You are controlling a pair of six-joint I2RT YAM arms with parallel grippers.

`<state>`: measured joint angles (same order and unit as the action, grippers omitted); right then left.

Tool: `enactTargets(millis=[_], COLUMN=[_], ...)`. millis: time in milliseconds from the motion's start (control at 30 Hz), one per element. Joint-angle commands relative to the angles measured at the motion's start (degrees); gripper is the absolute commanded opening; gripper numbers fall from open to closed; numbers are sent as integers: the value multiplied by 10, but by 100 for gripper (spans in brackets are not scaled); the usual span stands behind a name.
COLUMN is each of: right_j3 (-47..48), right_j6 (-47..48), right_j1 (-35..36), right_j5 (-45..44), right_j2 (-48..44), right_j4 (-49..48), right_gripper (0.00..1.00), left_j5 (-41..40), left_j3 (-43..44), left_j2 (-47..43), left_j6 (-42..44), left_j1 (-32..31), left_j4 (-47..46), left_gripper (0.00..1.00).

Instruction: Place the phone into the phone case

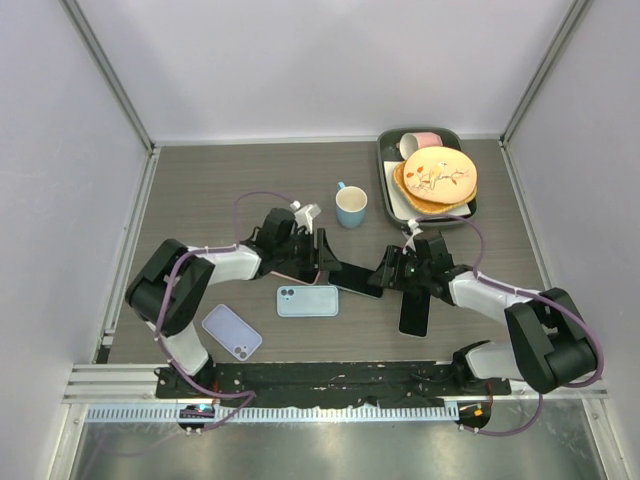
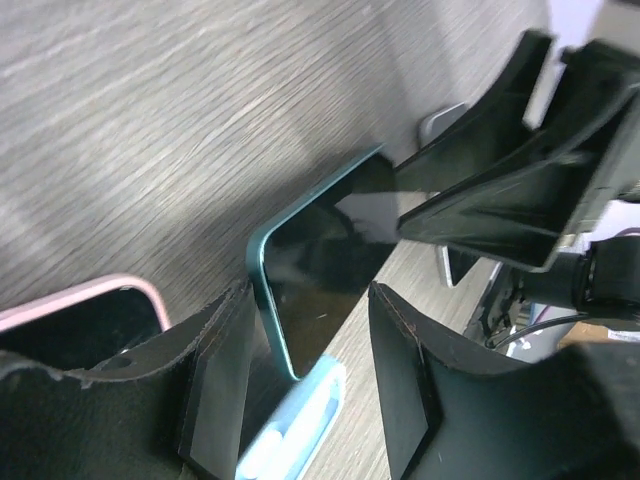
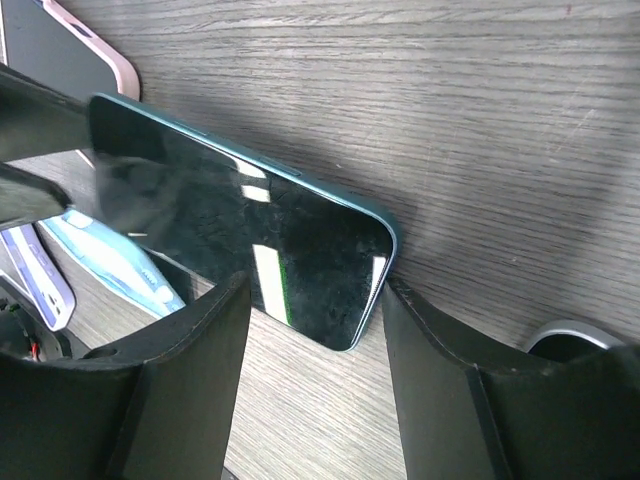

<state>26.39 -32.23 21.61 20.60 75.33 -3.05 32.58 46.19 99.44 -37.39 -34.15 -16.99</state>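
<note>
The phone (image 1: 355,278) has a dark screen and a teal rim and lies aslant between my two grippers. My right gripper (image 1: 388,270) straddles its right end. In the right wrist view the phone (image 3: 250,235) fills the gap and one finger (image 3: 420,350) touches its corner. My left gripper (image 1: 312,255) is open, and the phone's other end (image 2: 320,265) sits between its fingers (image 2: 215,380) with wood showing on one side. The light blue phone case (image 1: 307,300) lies flat just in front, and its edge shows in the left wrist view (image 2: 295,430).
A pink-cased phone (image 1: 292,272) lies under my left gripper. A lavender phone (image 1: 231,331) is at the front left and a black phone (image 1: 415,312) at the front right. A blue mug (image 1: 351,205) and a tray (image 1: 388,170) with plates stand behind.
</note>
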Motion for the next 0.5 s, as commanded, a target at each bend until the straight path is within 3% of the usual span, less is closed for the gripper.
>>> enactTargets(millis=[0,167,367,467], right_j3=[7,8,9,9], right_j6=[-27,-27,-22,-20], right_j1=[21,21,21,21], right_j5=[112,109,104,101], right_j2=[-12,-12,-16,-20], right_j4=[-100,-103,-95,-94], right_gripper=[59,59,59,59], left_j5=[101,70,52,42], left_j3=[9,35,44,45], left_j2=[-45,-28,-9,-10], left_j6=[-33,5,24,35], left_j1=[-36,-36,-36,-36], left_j4=[-104,-22,22,41], left_gripper=[51,43,2,0])
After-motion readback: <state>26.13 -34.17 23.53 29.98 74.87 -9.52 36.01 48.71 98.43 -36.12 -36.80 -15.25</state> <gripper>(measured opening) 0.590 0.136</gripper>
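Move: The blue-edged phone's middle lies about 8 cm right of the left hand and 4 cm back, some 2 cm lower; its left end is by the fingers. The light blue case is about 5 cm left and 9 cm back, the pink-rimmed phone 7 cm left and 2 cm back. From the right hand, the blue-edged phone is some 6 cm left and 2 cm back, the spare black phone 9 cm right and 10 cm back. Left hand rises 4 cm back-right, dips 2 and pinches the phone; open right hand goes left and up. ##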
